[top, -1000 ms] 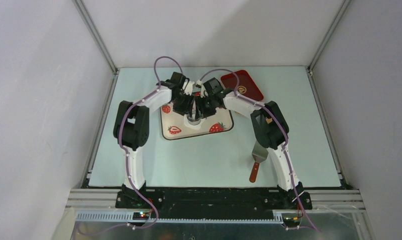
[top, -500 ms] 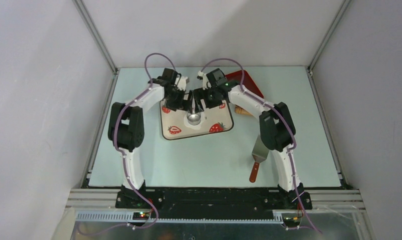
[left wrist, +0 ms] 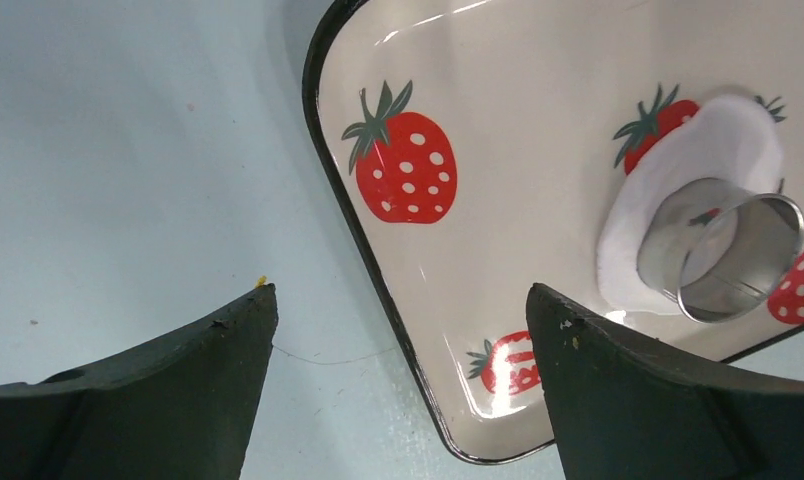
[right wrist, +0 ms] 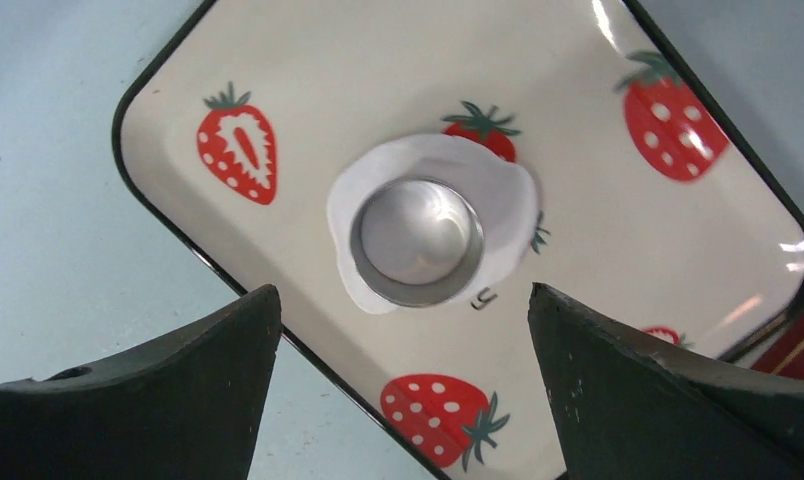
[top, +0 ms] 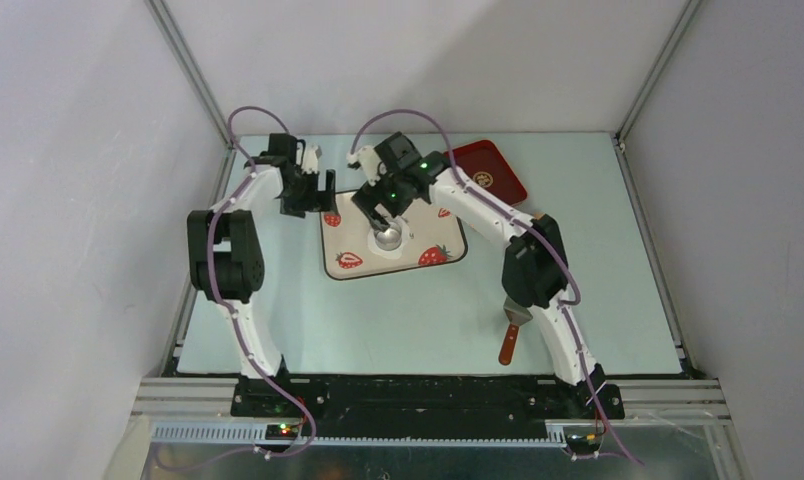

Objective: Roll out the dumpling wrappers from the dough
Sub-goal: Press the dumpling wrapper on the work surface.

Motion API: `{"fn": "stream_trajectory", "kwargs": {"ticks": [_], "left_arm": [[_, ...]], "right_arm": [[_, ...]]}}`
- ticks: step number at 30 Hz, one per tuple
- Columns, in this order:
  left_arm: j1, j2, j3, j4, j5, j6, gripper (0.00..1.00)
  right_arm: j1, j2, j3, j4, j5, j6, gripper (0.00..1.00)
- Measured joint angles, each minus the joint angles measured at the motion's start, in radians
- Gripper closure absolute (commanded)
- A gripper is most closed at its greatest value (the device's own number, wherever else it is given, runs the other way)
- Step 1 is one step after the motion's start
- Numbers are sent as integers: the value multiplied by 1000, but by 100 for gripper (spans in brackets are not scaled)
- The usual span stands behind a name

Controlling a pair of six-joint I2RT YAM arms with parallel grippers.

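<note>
One thin, flat white dumpling wrapper (right wrist: 508, 195) with uneven edges lies in the middle of the strawberry-print tray (right wrist: 618, 250). A small silvery round cup (right wrist: 418, 240) stands on it, mouth up. My right gripper (right wrist: 403, 290) hovers open just above the cup and wrapper, with nothing between its fingers. My left gripper (left wrist: 400, 290) is open too, over the tray's left edge and the table beside it. It is well off to the side of the cup (left wrist: 723, 250) and wrapper (left wrist: 718, 150). From above, the left gripper (top: 313, 195) is over the left edge of the tray (top: 448, 255) and the right gripper (top: 381, 208) is over the cup (top: 387, 237). No separate lump of dough is in view.
A dark red tray (top: 490, 170) lies at the back right, partly behind the right arm. A spatula with a red handle (top: 513, 328) lies on the table close to the right arm's lower links. The enclosure's walls stand close on both sides.
Both grippers opened and came off the cup. The left arm swung left, to the tray's left edge. The right gripper shifted a little left and stays above the cup.
</note>
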Motion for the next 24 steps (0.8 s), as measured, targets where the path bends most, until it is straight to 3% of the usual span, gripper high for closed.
{"fn": "stream_trajectory", "kwargs": {"ticks": [2,7,10,19,24], "left_arm": [[-4,16,0,-1,-12,0,5],[-11,76,0,-6,-24,-3,22],[-11,101,0,-13,-21,-12,27],[-7,123,2,-30,93,-62,28],[4,135,2,-29,146,-92,38]], "right_arm": [[29,24,31,-18,8,-48,3],[59,77,47,-48,16,-97,4],[53,106,47,-56,26,-100,5],[16,124,46,-62,-1,-60,6],[8,124,45,-60,-8,-48,6]]}}
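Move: The tray's left rim runs under the left gripper, roughly 2 cm back and 1 cm to the right, some 6 cm below. The metal cutter stands on the dough, about 6 cm back and 15 cm right of the left gripper, 5 cm down; the dough lies beneath the cutter. From the right gripper the cutter and dough are about 3 cm back and 2 cm right, the cutter 11 cm below, the dough 13 cm. Lower the left gripper about 5 cm onto the tray's left rim, easing back a little and closing the fingers by about a third, then shift it right against the rim with the outer finger, tipping the fingertips right and back. Bring the right gripper, still wide open, down some 6 cm towards the cutter, swinging briefly left and back before returning over it. ##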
